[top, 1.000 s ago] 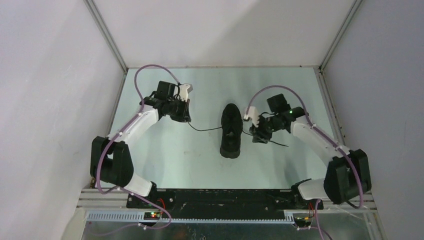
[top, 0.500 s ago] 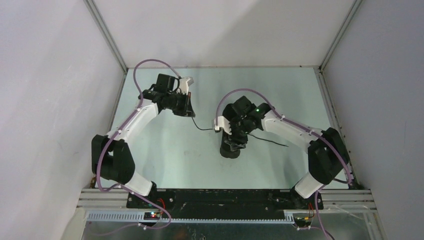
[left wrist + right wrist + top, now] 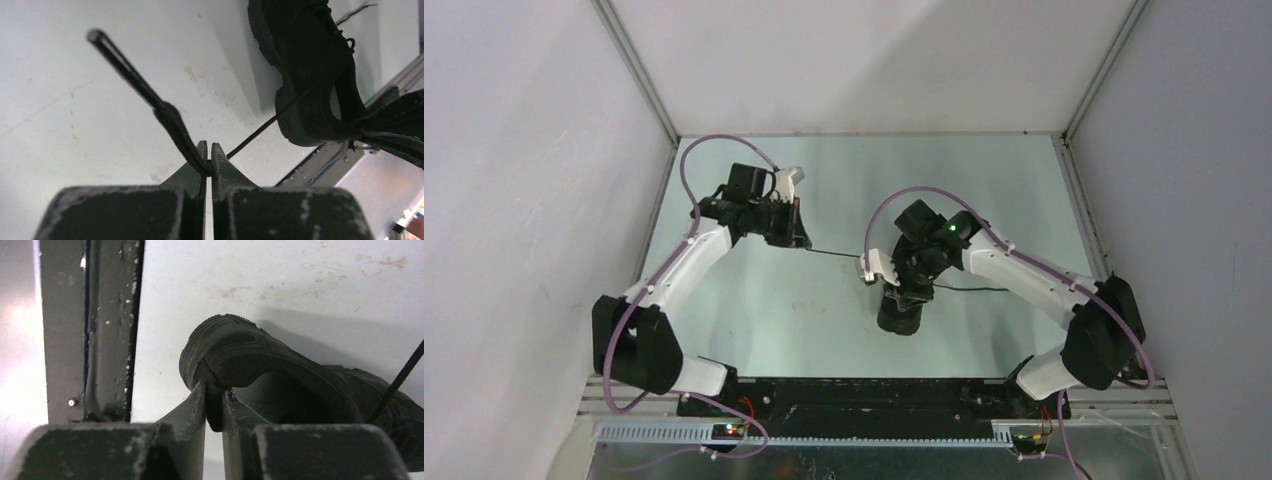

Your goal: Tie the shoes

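Observation:
The black shoe [image 3: 900, 318] lies near the table's middle, partly under my right arm. My right gripper [image 3: 904, 292] comes down on it from above. In the right wrist view the jaws [image 3: 215, 392] are shut on the padded rim of the shoe [image 3: 280, 362] at its heel. My left gripper [image 3: 801, 240] is off to the left, shut on a thin black lace [image 3: 834, 251] that runs taut to the shoe. In the left wrist view the lace [image 3: 257, 134] is pinched at the gripper [image 3: 209, 162], its free end [image 3: 125, 67] sticks up, and the shoe [image 3: 305, 65] looks tilted.
A second lace [image 3: 969, 290] trails over the pale table [image 3: 764, 300] to the right of the shoe. White walls close in the table on three sides. A metal rail [image 3: 90, 330] runs along the near edge, close to the shoe's heel.
My right gripper swung from the shoe's right side onto the shoe and closed on its heel rim. The shoe slid nearer and right. The left-held lace went from slack to taut.

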### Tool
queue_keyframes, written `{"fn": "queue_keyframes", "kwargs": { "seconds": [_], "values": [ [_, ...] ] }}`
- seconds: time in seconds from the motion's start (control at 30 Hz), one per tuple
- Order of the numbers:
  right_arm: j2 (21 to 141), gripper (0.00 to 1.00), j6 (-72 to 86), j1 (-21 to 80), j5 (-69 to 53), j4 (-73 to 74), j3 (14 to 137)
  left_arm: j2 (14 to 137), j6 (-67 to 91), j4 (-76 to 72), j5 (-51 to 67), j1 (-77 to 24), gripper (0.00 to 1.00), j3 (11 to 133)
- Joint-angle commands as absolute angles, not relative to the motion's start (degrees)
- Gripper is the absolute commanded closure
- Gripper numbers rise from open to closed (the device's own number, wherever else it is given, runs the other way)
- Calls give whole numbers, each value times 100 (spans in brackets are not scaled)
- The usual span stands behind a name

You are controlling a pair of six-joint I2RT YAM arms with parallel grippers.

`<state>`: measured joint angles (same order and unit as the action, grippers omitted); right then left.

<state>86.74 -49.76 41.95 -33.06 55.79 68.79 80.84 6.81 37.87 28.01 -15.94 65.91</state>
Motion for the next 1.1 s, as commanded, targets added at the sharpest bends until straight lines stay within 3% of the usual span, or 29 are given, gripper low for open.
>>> {"fn": "queue_keyframes", "kwargs": {
  "seconds": [0.0,0.13,0.33,0.57,1.07],
  "values": [
    [8269,72,-5266,4212,-3220,5821,6794,7761,1072,3603,3326,-1556,100,6374],
    [8427,59,-5375,3817,-3392,6324,7785,7899,1228,3610,3574,-1556,100,6401],
    [9074,55,-5273,3168,-3685,6389,9377,8100,1521,3559,3735,-1550,100,6491],
    [9006,53,-4629,3987,-3215,4608,8650,8040,1951,3272,3923,-1520,100,6300],
    [9946,56,-4241,4671,-3115,4366,8729,7880,2174,3107,4151,-1292,100,6078]
  ]
}}
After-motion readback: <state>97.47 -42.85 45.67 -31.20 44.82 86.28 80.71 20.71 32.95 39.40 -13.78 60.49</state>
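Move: The right hand still pinches the shoe's heel collar. The lace stretch held out by the left hand lies from the right hand about 9 cm ahead, 11 cm left and roughly level. The shoe's middle is some 7 cm ahead, 1 cm right and 6 cm lower; the loose lace is about 6 cm ahead, 15 cm right and 9 cm below. From the left hand, that held lace stretch is around 2 cm back, 10 cm right and 3 cm lower. Up and forward, about 11 cm up and 10 cm out, the right hand opens and lets go of the heel collar. It then swings left some 9 cm while sinking and easing back, bringing its open fingertips around the held lace beside the left hand. The left hand keeps its pinch on the lace, easing a couple of centimetres back and right and turning its fingers farther rightward. ##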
